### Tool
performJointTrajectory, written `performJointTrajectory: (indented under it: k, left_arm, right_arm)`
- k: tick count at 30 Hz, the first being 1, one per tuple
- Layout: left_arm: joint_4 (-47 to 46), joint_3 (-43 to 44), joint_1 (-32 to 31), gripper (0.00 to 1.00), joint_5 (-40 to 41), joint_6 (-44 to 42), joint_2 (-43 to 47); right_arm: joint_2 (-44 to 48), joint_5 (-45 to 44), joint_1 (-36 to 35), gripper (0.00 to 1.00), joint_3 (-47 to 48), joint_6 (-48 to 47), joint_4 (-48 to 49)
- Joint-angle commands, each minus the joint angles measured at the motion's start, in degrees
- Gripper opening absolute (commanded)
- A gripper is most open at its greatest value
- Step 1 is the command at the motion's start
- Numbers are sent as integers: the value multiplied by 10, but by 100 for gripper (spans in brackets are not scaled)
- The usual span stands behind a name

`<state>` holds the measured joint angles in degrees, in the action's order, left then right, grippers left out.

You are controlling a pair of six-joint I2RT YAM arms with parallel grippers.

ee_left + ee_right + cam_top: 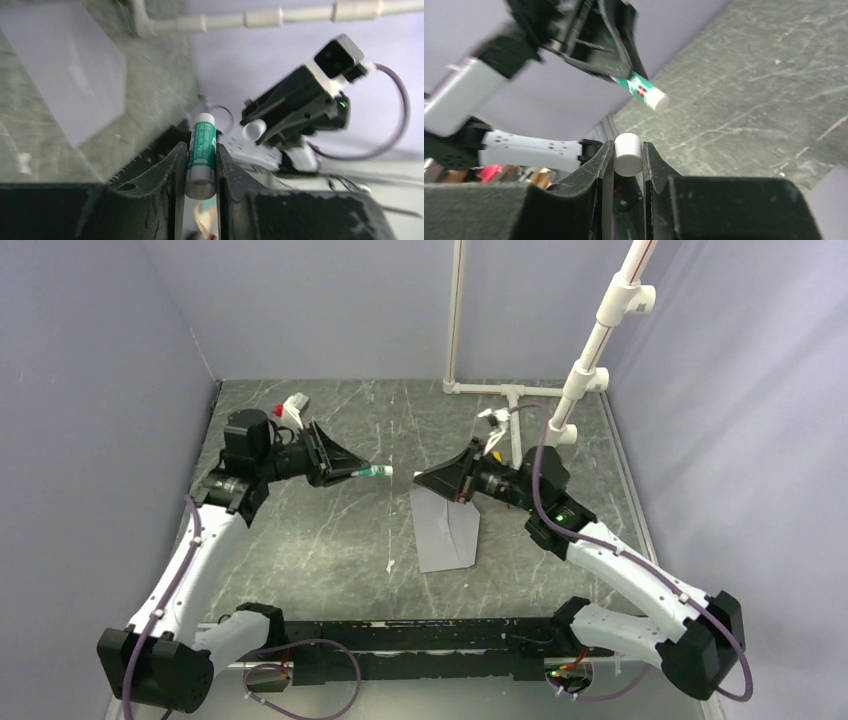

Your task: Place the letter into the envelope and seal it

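The grey envelope [445, 530] lies flat on the marbled table, below and between the two grippers; it also shows in the left wrist view [70, 70]. The letter is out of view. My left gripper [352, 471] hangs above the table, shut on a green-labelled glue stick [202, 150] whose white tip points right [378, 471]. Facing it, my right gripper [420, 480] is shut on a small white cap [628, 155]. The glue stick's tip [654, 98] sits a short way from the cap, not touching it.
A white pipe stand [590, 360] rises at the back right, its foot [512, 400] on the table. A small white and red object [293, 410] is mounted on my left wrist. A tiny white scrap [390, 565] sits left of the envelope. Grey walls close in on three sides.
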<state>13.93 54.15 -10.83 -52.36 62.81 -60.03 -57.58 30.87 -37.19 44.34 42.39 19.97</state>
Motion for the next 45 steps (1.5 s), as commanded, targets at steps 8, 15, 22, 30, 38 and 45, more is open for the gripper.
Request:
performJointTrajectory:
  k: [8,15,22,30,38,45]
  left_arm:
    - [377,102,0,2,400,-276,-17]
    - [393,86,0,2,505,-272,13]
    - [404,80,0,3,522,-276,29]
    - [401,74,0,2,509,-281,39]
    - [396,70,0,2,499,-278,47]
    - [397,83,0,2,479,-287,44]
  right_arm:
    - [-213,-366,-191,0,186,-180,-356]
    - [-363,-428,-243,4,265,-193,-455]
    - [-448,-389,-270,12,304,-204,-504]
    - [-517,-380,-311,21,324,-229,-560]
    - [-512,-386,-315,47,317,-225,-560]
    - [-470,-381,-315,66,310,-226,-548]
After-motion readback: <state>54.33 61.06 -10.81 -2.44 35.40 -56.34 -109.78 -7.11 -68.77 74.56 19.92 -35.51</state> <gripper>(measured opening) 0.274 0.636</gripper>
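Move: The right gripper holds the glue stick's cap. Its set-down place is bare table about 6 cm back, 6 cm left and 32 cm below, with a white scrap stuck to the table some 2 cm farther out and 2 cm left of that place. The envelope's middle lies roughly 9 cm ahead and 8 cm right of the right hand, 33 cm down. From the left gripper, which holds the glue stick, the envelope is about 7 cm ahead, 26 cm right and 31 cm below. Bring the right gripper down some 31 cm, drifting about 6 cm left and then back, swinging its fingers from sideways to straight down, and open them wide at the bottom to leave the cap beside the envelope's near left corner. Meanwhile draw the left gripper about 13 cm left and 10 cm down, away from the envelope, tipping its fingers downward by some 50 degrees, and keep the glue stick pinched. ##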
